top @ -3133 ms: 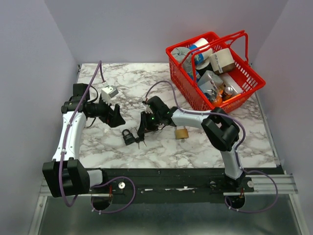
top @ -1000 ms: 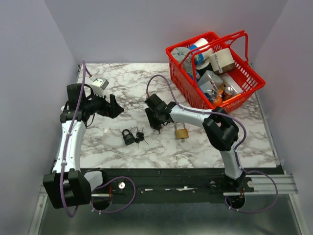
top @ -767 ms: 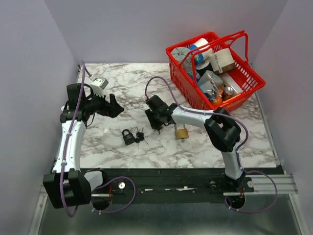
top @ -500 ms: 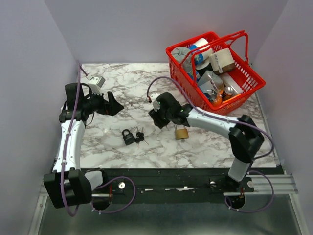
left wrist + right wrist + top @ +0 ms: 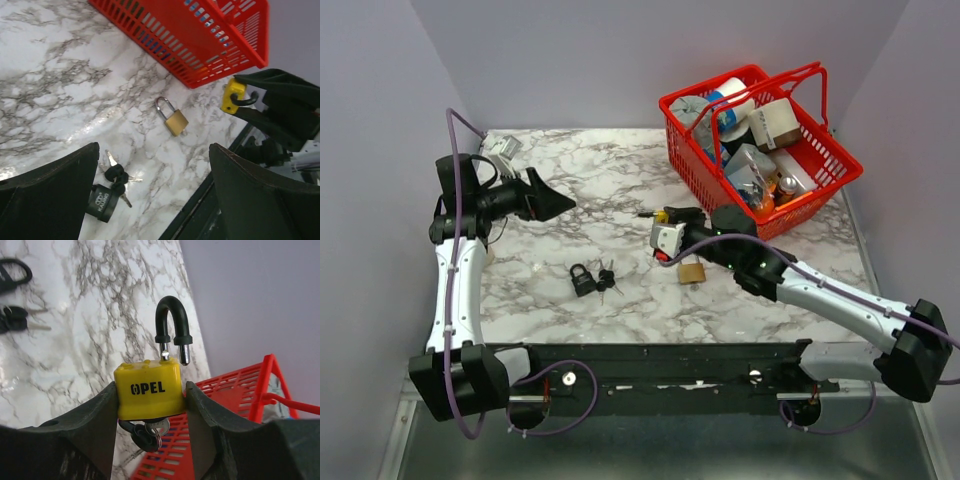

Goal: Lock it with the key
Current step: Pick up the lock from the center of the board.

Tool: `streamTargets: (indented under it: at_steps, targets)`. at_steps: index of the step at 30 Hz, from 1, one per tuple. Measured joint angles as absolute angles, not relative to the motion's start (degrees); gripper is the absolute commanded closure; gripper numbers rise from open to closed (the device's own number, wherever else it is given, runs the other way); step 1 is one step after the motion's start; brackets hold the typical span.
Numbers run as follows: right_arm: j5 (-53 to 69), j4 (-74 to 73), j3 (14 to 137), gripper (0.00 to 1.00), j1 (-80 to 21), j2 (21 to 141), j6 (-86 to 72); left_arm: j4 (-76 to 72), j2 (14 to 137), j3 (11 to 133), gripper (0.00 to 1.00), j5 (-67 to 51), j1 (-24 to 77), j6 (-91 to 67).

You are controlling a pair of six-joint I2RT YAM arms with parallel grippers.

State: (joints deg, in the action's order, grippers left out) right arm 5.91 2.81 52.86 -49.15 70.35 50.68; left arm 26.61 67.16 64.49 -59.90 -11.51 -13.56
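My right gripper (image 5: 151,386) is shut on a yellow OPEL padlock (image 5: 148,389) and holds it on its side above the table. The padlock's black shackle (image 5: 171,320) is open, with one leg out of the body. A key (image 5: 159,426) on a ring sits in the padlock's underside. From above, the yellow padlock (image 5: 662,214) is at mid-table and my right gripper (image 5: 665,228) is around it. My left gripper (image 5: 555,203) hangs open and empty to the left. In its own view my left gripper (image 5: 152,150) faces the yellow padlock (image 5: 233,95).
A black padlock (image 5: 583,280) with a bunch of keys (image 5: 606,279) lies at the front of the marble table. A brass padlock (image 5: 692,271) lies just under my right arm. A red basket (image 5: 670,105) full of items stands at the back right.
My right arm has stretched out and turned its wrist, carrying the yellow padlock up and to the right. My left gripper has moved up, still open.
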Motion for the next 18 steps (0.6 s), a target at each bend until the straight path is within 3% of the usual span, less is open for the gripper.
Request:
streamTargets:
  at_steps: [8, 13, 18]
  targets:
    - [5.9, 10.0, 45.8, 1.00, -51.2, 65.4, 66.9, 23.4, 61.3, 58.4, 0.04, -67.4, -8.6, -24.6]
    - [5.9, 19.7, 42.4, 0.99, -52.7, 64.4, 73.6, 3.6, 59.2, 46.9, 0.05, -69.6, -3.5, -44.9]
    - [5.8, 30.5, 36.3, 0.99, -53.6, 66.1, 81.1, -9.6, 60.5, 44.0, 0.10, -69.4, 5.5, -57.3]
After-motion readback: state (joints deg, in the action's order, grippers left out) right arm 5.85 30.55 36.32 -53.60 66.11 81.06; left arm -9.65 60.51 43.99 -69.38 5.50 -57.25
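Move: The yellow lock, already held in the right gripper, lies about 21 cm right of the left hand, 3 cm back and 2 cm lower. On the board, 27 cm below that hand and 6 cm back, are the black padlock, straight under sideways, and the keys, 7 cm right. The left gripper is 22 cm left of the right hand, 3 cm ahead and 2 cm higher; the brass padlock is 8 cm to its right, level, 23 cm below. Left hand swings about 13 cm right and back towards the yellow lock; right keeps gripping, tipping up some 35 degrees. ##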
